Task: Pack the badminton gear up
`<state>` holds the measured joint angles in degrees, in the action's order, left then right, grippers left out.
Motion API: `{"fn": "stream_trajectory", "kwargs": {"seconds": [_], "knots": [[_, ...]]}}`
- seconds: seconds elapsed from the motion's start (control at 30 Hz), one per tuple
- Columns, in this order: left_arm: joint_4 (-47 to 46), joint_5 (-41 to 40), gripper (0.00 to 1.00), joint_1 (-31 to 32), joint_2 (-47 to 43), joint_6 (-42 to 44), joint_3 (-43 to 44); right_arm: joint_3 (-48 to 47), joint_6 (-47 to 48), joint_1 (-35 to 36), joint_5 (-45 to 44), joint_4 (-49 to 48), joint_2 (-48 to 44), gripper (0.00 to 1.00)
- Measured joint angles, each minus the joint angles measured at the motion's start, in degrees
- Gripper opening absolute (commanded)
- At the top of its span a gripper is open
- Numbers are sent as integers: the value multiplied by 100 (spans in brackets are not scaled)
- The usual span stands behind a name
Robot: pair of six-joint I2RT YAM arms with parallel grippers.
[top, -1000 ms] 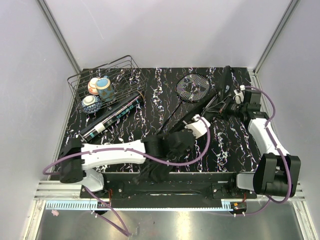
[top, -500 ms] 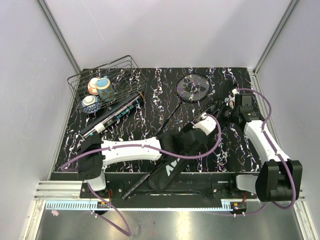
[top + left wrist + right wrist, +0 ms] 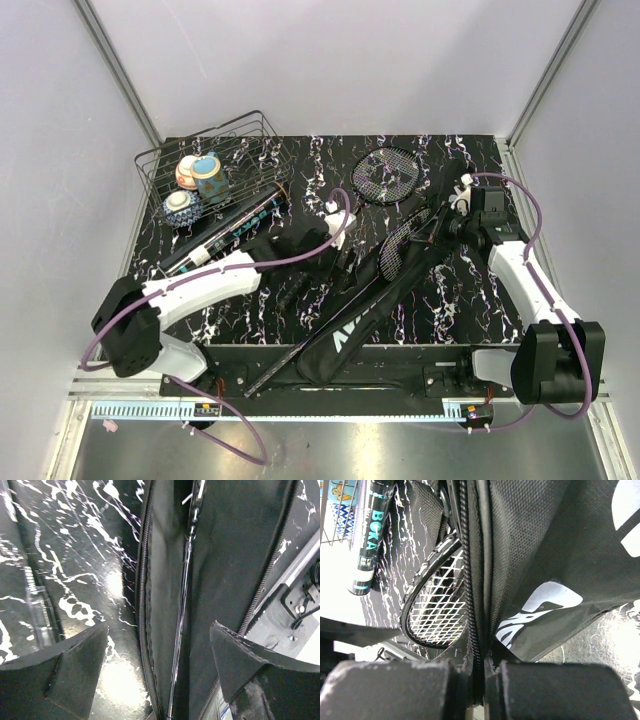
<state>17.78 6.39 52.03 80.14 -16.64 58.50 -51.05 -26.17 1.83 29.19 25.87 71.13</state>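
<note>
The black bag (image 3: 345,335) lies slanted across the table's middle, its mouth at the upper right. One racket (image 3: 401,246) rests in the open bag; its thin shaft (image 3: 183,600) runs between the zip edges. The second racket (image 3: 385,175) lies on the table behind it. My left gripper (image 3: 343,260) hovers open over the bag, its jaws (image 3: 157,672) wide and holding nothing. My right gripper (image 3: 447,224) is shut on the bag's zip edge (image 3: 479,677), with the bagged racket's strung head (image 3: 441,602) just left of it. The long black tube (image 3: 226,233) leans against the basket.
A black wire basket (image 3: 160,165) at the back left holds two patterned bowls (image 3: 198,180) and a mug. The tube (image 3: 370,535) shows in the right wrist view beside the basket. Grey walls close in the table on three sides.
My left gripper has opened, left the racket in the bag, and pulled back to the left. The right gripper keeps its grip on the bag's edge.
</note>
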Motion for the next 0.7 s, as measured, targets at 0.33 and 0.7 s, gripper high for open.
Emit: {"fn": "stream_trajectory", "kwargs": {"seconds": [0.33, 0.7], "knots": [[-258, 894, 46, 120, 758, 15, -144, 70, 44, 0, 179, -109, -125, 0], [-232, 839, 24, 636, 1711, 33, 201, 160, 44, 0, 247, -227, -175, 0]]}}
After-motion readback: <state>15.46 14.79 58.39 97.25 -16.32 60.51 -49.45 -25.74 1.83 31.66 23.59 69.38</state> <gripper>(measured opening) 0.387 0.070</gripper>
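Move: The shaft of the racket lying in the open bag is about 5 cm back, 4 cm to the right and 10 cm below the left gripper; from the right gripper it is some 14 cm back, 17 cm left and 9 cm below. That racket's head sits about 5 cm ahead and 10 cm right of the left gripper. The other racket's handle, on the table, is roughly 3 cm back and 11 cm left of the left gripper. Lower the left gripper about 9 cm into the open bag, drawing it some 5 cm back and about 4 cm right as it sinks towards the racket shaft. Narrow the fingers to roughly half their starting gap early on so the tips straddle the shaft, and tilt and turn the wrist 15 to 20 degrees, partly clockwise. Keep the right gripper shut on the bag's edge, holding it up nearly still. ##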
